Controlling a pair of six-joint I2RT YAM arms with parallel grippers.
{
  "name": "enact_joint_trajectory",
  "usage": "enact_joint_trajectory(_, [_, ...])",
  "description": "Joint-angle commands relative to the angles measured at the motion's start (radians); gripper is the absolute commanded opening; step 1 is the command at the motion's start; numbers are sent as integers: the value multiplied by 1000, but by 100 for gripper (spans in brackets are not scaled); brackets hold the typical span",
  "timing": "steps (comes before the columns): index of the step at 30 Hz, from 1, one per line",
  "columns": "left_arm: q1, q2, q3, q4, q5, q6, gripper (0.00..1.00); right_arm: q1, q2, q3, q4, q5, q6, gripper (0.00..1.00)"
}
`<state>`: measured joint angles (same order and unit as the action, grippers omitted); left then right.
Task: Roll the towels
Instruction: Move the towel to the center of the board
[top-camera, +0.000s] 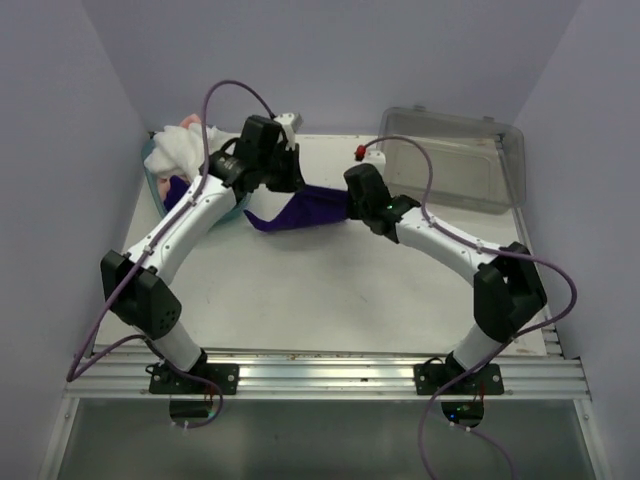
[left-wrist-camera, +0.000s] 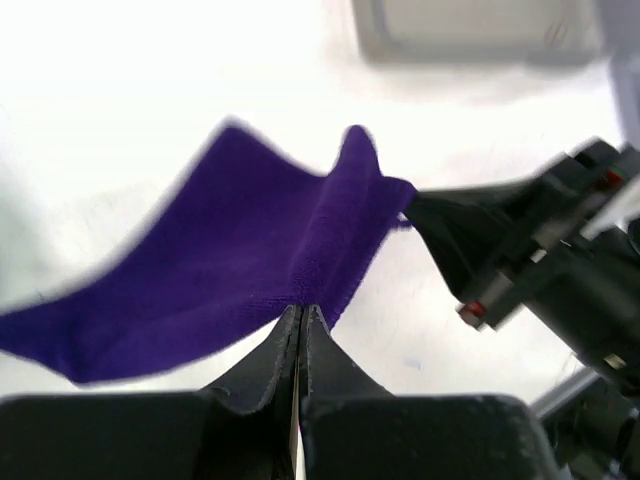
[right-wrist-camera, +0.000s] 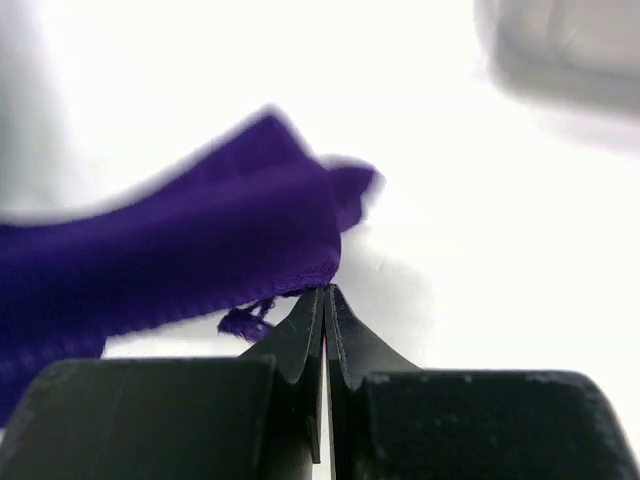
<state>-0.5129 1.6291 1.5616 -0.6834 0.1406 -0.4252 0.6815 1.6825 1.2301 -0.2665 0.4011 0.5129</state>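
A dark purple towel hangs stretched between my two grippers above the white table. My left gripper is shut on one edge of it; in the left wrist view the closed fingertips pinch the purple towel. My right gripper is shut on the opposite corner, and its closed tips meet the hem of the purple towel, with a frayed thread below. The left wrist view shows the right gripper at that corner. A white towel and a peach-pink towel lie heaped at the back left.
A teal basket holds the heaped towels at the back left, partly hidden by the left arm. A clear grey bin stands at the back right. Walls close in on both sides.
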Motion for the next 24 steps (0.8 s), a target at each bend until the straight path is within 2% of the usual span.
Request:
enact_joint_trajectory(1, [45,32,239,-63,-4,89,0,-33,-139,149,-25,41,-103,0])
enact_joint_trajectory(3, [45,34,291,-88,1,112,0,-33,-200,167,-56,38,-134,0])
enact_joint_trajectory(5, [47,-1,263,-82,25,126,0,-31,-251,128,-63,24,-142,0])
enact_joint_trajectory(8, [44,-72,97,-30,63,118,0,-33,-357,-24,-89,24,-120,0])
enact_joint_trajectory(9, [42,-90,-17,5,77,115,0,-33,-386,-129,-95,33,-107,0])
enact_joint_trajectory(11, [27,-133,-140,48,117,109,0,-33,-460,-239,-102,38,-59,0])
enact_joint_trajectory(12, [24,-138,-240,82,138,103,12,-33,-480,-335,-106,35,-41,0])
enact_joint_trajectory(14, [17,-114,-305,85,183,92,42,-31,-509,-398,-131,0,16,0])
enact_joint_trajectory(15, [17,-103,-330,71,185,91,58,-33,-511,-432,-145,-16,36,7])
enact_joint_trajectory(16, [16,-95,-334,67,183,86,61,-33,-511,-443,-157,-27,65,16])
enact_joint_trajectory(17, [14,-97,-337,64,179,85,64,-30,-515,-452,-178,-30,73,37])
enact_joint_trajectory(18, [14,-104,-334,64,174,85,72,-27,-521,-460,-186,-22,76,48])
enact_joint_trajectory(20, [13,-129,-324,53,139,85,74,-26,-553,-469,-206,8,75,65])
enact_joint_trajectory(21, [14,-135,-307,42,120,85,79,-28,-561,-469,-211,21,69,67])
enact_joint_trajectory(24, [13,-146,-290,10,74,71,78,-26,-570,-431,-192,12,39,68])
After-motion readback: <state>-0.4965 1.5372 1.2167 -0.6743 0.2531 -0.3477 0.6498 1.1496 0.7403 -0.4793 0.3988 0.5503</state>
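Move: I already pinch the purple towel in both hands, stretched between them. The board's centre, where it is to lie, is almost straight under my left hand, about 20 cm down. From my right hand that spot is some 8 cm left, 2 cm back and 11 cm below. The towel basket sits about 27 cm left and 12 cm ahead of my left hand, 17 cm lower; the grey bin lies about 25 cm right and 15 cm ahead of my right hand, 9 cm lower. I fling the towel up with both hands, my right rising about 15 cm and my left about 9 with a slight forward reach, wrists tipping up. Then I sweep both down and back towards the board, wrists tipping down again, the right also swinging about 11 cm to the right. On the way down both grippers open and let go of the towel, ending above the board. ##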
